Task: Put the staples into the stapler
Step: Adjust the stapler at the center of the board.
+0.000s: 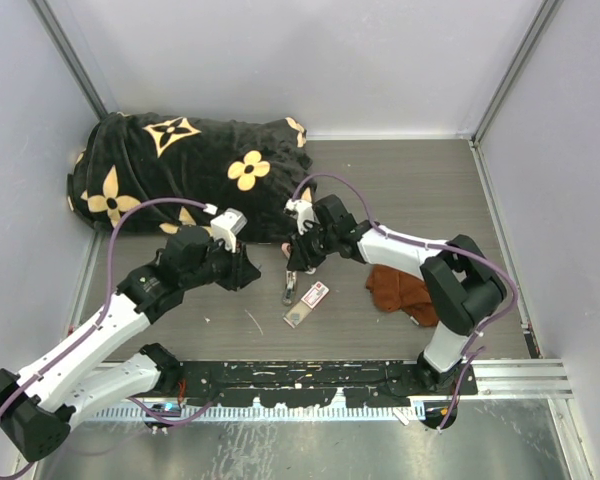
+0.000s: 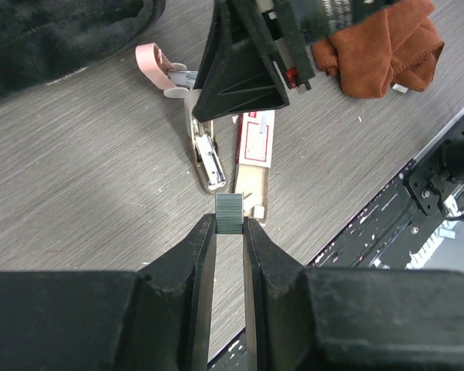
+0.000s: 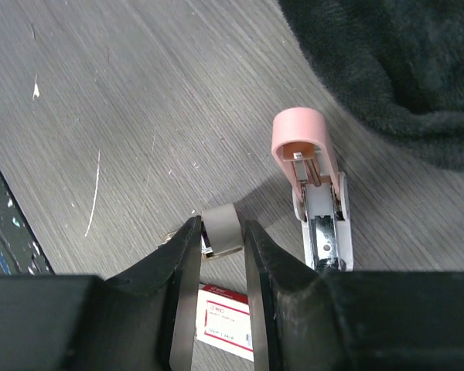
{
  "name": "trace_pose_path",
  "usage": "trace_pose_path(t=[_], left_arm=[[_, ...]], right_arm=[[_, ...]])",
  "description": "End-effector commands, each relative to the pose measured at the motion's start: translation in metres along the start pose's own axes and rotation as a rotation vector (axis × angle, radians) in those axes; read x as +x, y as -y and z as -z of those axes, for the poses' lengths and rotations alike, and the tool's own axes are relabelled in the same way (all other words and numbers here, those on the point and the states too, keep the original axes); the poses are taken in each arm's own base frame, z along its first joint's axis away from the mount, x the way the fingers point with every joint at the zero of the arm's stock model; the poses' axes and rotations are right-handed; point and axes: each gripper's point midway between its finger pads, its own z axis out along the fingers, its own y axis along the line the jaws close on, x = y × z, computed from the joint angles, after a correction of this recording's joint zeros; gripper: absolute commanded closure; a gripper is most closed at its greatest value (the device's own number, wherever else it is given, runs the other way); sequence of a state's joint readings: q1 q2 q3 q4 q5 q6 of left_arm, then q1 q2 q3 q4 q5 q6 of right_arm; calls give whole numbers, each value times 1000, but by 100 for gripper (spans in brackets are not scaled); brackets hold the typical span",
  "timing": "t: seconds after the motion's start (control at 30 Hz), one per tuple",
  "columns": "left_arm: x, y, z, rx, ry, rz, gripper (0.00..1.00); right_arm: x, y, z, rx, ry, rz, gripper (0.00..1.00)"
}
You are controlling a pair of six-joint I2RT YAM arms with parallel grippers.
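My left gripper (image 2: 230, 226) is shut on a short dark-grey block of staples (image 2: 230, 210), held well above the table. Ahead of it the stapler (image 2: 207, 162) lies open, its pink lid (image 2: 151, 62) folded back and the metal channel facing up. The white staple box with a red label (image 2: 255, 143) lies beside it, tray end toward me. My right gripper (image 3: 220, 232) hangs over the far end of the stapler (image 3: 325, 224). Its fingers hug a small grey piece with a shiny metal edge (image 3: 223, 220).
A black blanket with gold flowers (image 1: 180, 170) fills the far left. A rust-brown cloth (image 1: 400, 290) lies right of the box. The black mounting rail (image 1: 300, 380) runs along the near edge. Grey walls close in both sides and the back.
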State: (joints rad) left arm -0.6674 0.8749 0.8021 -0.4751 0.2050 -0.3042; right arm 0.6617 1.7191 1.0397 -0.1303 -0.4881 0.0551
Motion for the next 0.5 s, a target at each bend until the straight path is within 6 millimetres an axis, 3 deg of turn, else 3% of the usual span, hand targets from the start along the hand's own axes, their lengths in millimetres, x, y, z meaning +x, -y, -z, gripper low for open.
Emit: trace_pose_path(t=[0.0, 0.27, 0.47], left_arm=[[-8, 6, -18, 54, 94, 37, 81], [24, 7, -58, 53, 65, -146, 81], [42, 7, -78, 27, -34, -265, 83]], right_arm=[[-19, -3, 22, 81, 129, -33, 82], [-21, 8, 46, 207, 275, -152, 84], [-17, 7, 51, 209, 326, -192, 84]])
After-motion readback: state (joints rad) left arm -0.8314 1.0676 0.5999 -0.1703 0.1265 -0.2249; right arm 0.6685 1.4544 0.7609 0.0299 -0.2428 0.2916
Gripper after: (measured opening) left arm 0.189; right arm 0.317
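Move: The right hand already pinches the beige stapler; the clear spot it is taken to lies about 3 cm back, 2 cm right and 4 cm below. The pink stapler is some 4 cm ahead, level sideways; the staple box about 7 cm back and 2 cm right, both about 4 cm down. From the left hand, the beige stapler lies roughly 5 cm ahead, 6 cm right and 16 cm below. Right hand carries the pinched beige stapler 4 cm right, turning clockwise; left sinks 9 cm towards it, still gripping staples. ##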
